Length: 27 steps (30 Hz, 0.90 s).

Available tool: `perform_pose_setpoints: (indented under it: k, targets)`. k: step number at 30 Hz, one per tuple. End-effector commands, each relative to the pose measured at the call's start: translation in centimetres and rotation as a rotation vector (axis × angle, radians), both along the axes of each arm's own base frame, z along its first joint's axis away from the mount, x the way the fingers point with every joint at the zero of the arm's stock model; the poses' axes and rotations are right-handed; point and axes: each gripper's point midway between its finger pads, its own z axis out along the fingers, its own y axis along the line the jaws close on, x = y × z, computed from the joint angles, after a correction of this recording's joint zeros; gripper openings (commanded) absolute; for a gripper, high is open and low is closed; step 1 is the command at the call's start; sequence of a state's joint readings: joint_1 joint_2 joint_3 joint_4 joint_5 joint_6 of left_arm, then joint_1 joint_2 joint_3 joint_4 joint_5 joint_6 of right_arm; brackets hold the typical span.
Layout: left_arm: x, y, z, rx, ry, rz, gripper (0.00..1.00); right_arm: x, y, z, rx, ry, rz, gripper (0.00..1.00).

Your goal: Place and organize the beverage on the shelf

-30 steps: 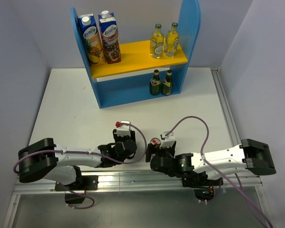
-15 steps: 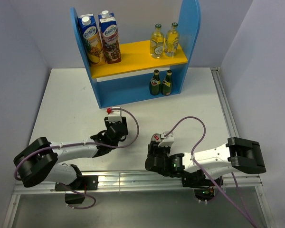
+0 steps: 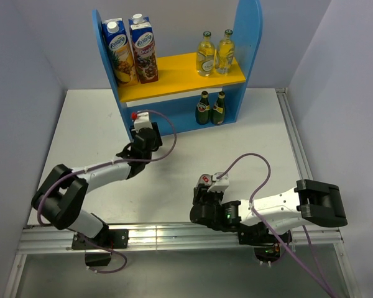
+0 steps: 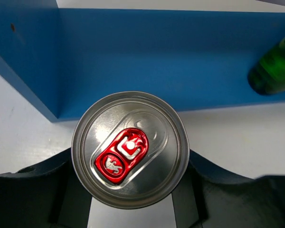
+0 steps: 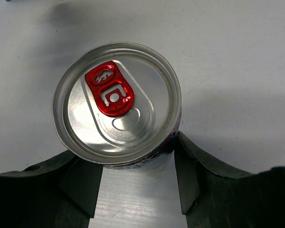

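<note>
My left gripper is shut on a silver can with a red tab, held upright just in front of the lower left bay of the blue shelf. The shelf's bottom board spans the upper part of the left wrist view. My right gripper is shut on a second can, which stands on the table near the arm bases. Two yellowish bottles stand on the yellow upper board. Two green bottles stand below them on the right, one showing as a green bottle in the left wrist view.
Two tall juice cartons stand at the left end of the yellow board. A metal rail runs along the table's near edge. The left side panel is close beside my left gripper.
My left arm carried its can away from the near edge up to the shelf's lower left bay. My right gripper closed around the second can and shifted slightly left.
</note>
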<state>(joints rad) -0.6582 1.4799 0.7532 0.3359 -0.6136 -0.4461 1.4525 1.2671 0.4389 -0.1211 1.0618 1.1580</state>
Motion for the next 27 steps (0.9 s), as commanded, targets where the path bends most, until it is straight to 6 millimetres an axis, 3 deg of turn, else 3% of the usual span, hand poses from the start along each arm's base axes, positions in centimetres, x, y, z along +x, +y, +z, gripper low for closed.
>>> perform_pose_setpoints:
  k: [1,3,10,15,20,27]
  targets:
    - [3.7,-1.1,4.6,-0.069,-0.120,-0.007,0.00,-1.1,-0.7,-2.4,-0.001,0.064,0.003,0.00]
    - [5.0,-0.3,3.6,-0.057,-0.097,0.017,0.00,-1.4,-0.6,-2.7,-0.006,0.065,0.013,0.00]
    - [9.5,1.4,3.0,-0.038,-0.097,0.094,0.00,-2.2,-1.0,-3.6,-0.035,0.075,0.019,0.00]
    - [11.5,2.8,2.0,-0.033,-0.087,0.151,0.00,-2.8,-1.7,-4.6,-0.037,0.085,0.018,0.00]
    - [12.3,4.0,1.0,-0.018,-0.087,0.216,0.00,-3.2,-1.5,-5.2,-0.040,0.089,0.025,0.00]
    - [12.8,4.1,1.0,-0.027,-0.127,0.227,0.00,-3.6,-1.2,-5.7,-0.057,0.087,0.030,0.00]
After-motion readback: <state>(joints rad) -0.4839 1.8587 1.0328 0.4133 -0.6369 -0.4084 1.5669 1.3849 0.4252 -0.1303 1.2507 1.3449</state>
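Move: The left gripper already holds a can. Its goal is the empty left end of the shelf's lower blue compartment, about 10 cm ahead, 4 cm to the left and 4 cm lower. The shelf's left side panel is roughly 8 cm left and 8 cm ahead. The nearer green bottle is about 21 cm right and 11 cm ahead, a little lower. From the right hand, that empty end is some 27 cm ahead and 25 cm left, slightly higher. Bring the left gripper forward about 10 cm into the lower compartment under the yellow board, drifting left towards the side panel and sinking 3 to 4 cm as you go in. Keep the can pinched throughout, turn the hand some 10 degrees counter-clockwise, and ease off over the last centimetre or two. ##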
